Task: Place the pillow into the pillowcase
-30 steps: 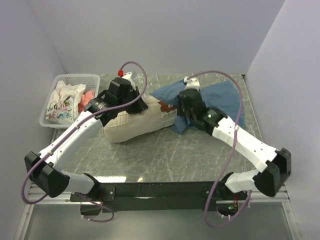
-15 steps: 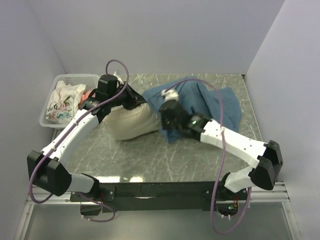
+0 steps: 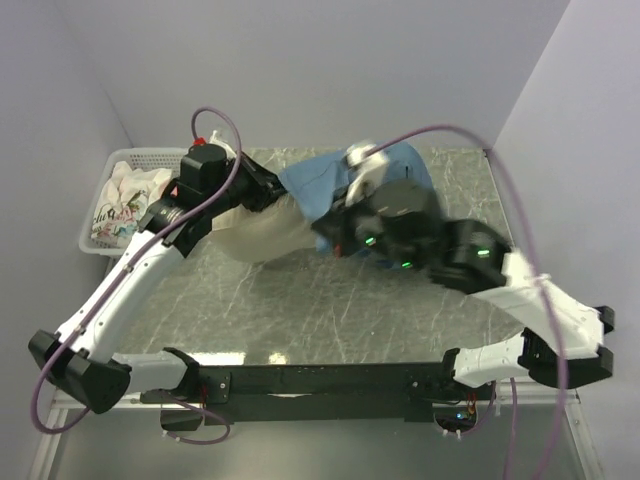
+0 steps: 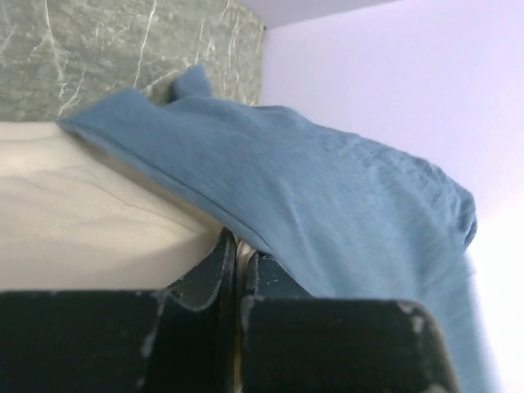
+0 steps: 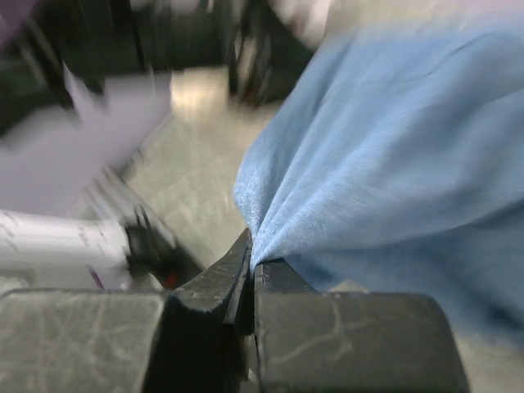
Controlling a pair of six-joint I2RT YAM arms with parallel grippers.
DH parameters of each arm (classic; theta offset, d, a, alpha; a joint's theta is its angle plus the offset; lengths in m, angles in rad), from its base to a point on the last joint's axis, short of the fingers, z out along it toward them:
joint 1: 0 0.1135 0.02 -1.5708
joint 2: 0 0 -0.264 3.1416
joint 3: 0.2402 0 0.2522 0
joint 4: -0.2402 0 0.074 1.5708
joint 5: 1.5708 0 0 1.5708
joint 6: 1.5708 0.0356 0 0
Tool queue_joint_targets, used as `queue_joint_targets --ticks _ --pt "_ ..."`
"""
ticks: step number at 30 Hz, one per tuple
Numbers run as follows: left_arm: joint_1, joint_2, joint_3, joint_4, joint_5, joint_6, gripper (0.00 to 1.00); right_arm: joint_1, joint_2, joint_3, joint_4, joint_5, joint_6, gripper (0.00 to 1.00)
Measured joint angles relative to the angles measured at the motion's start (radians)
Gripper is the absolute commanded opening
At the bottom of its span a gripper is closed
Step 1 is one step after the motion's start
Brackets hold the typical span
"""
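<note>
The cream pillow (image 3: 255,232) lies at the back left of the table, its right end under the dusty-blue pillowcase (image 3: 315,185). My left gripper (image 3: 268,192) sits at the pillow's top edge. In the left wrist view the left gripper (image 4: 237,250) is shut where the pillowcase (image 4: 327,205) hem meets the pillow (image 4: 74,213). My right gripper (image 3: 335,238) is at the case's near edge. In the blurred right wrist view the right gripper (image 5: 250,254) is shut on a bunched fold of the pillowcase (image 5: 393,164), lifted above the table.
A white basket (image 3: 150,153) stands at the back left corner, holding a white printed cloth (image 3: 125,205) and some pink fabric. Walls close in the table on three sides. The marbled tabletop (image 3: 330,300) stretches in front of the pillow.
The right gripper has shut on the pillowcase and pulled it left, toward the pillow. The left gripper has risen, staying shut. The blue fabric has bunched leftward.
</note>
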Motion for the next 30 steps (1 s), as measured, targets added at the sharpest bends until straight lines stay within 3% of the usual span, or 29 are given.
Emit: queue_joint_targets --ticks 4,6,8,11,15,16,17,18,19,21,22,24,30 --pt "-0.042 -0.058 0.002 -0.032 -0.091 -0.045 0.01 -0.148 -0.007 0.224 -0.086 -0.065 -0.031 0.03" --pt "-0.072 -0.065 0.021 -0.059 -0.134 -0.057 0.01 -0.249 -0.002 0.261 -0.1 -0.127 -0.034 0.01" --pt "-0.092 -0.053 0.04 -0.088 -0.184 -0.066 0.01 -0.275 0.034 0.257 -0.098 -0.176 -0.036 0.0" --pt "-0.086 -0.014 0.038 -0.122 -0.246 -0.076 0.01 -0.275 0.06 0.115 -0.015 -0.254 -0.032 0.0" --pt "-0.041 0.069 -0.027 -0.122 -0.262 -0.075 0.05 -0.275 0.118 -0.213 0.155 -0.306 -0.006 0.0" --pt "-0.023 0.09 -0.053 -0.105 -0.253 -0.074 0.1 -0.275 0.157 -0.283 0.176 -0.304 0.0 0.0" --pt "0.0 0.119 -0.083 -0.075 -0.238 -0.073 0.28 -0.278 0.206 -0.338 0.19 -0.295 0.005 0.0" --pt "0.024 0.149 -0.102 -0.043 -0.218 -0.065 0.36 -0.283 0.268 -0.377 0.208 -0.277 0.007 0.0" --pt "0.042 0.169 -0.112 -0.017 -0.201 -0.048 0.6 -0.289 0.32 -0.394 0.223 -0.261 0.009 0.0" --pt "0.082 0.203 -0.112 0.027 -0.163 0.0 0.76 -0.304 0.405 -0.396 0.266 -0.231 0.01 0.0" --pt "0.099 0.214 -0.102 0.032 -0.153 0.036 0.88 -0.309 0.426 -0.396 0.288 -0.223 0.01 0.0" --pt "0.118 0.224 -0.08 0.023 -0.153 0.117 0.98 -0.32 0.447 -0.389 0.328 -0.217 0.011 0.0" --pt "0.14 0.221 0.074 -0.128 -0.256 0.345 0.99 -0.341 0.481 -0.338 0.382 -0.219 0.017 0.0"
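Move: The left gripper holds the pillow up by its right end. The pillowcase mouth lies about 6 cm back, 4 cm right of it and level; the pillow's middle hangs some 16 cm below, 5 cm left and 2 cm back. For the right gripper, pinching the mouth's near edge, the mouth's middle is about 8 cm ahead, 4 cm left and 5 cm lower; the pillowcase's body is 19 cm ahead, 8 cm right and 20 cm down. Hitch both grippers up briefly, the right one also rightward, then swing them down and forward together. Keep the right gripper shut on the mouth's edge and drop it to some 27 cm below its start, about 15 cm farther out, fingers tipping down. Sink the left gripper about 13 cm, opening it wide near the bottom to let go of the pillow, then draw it up and left, its left side rolling upward. ##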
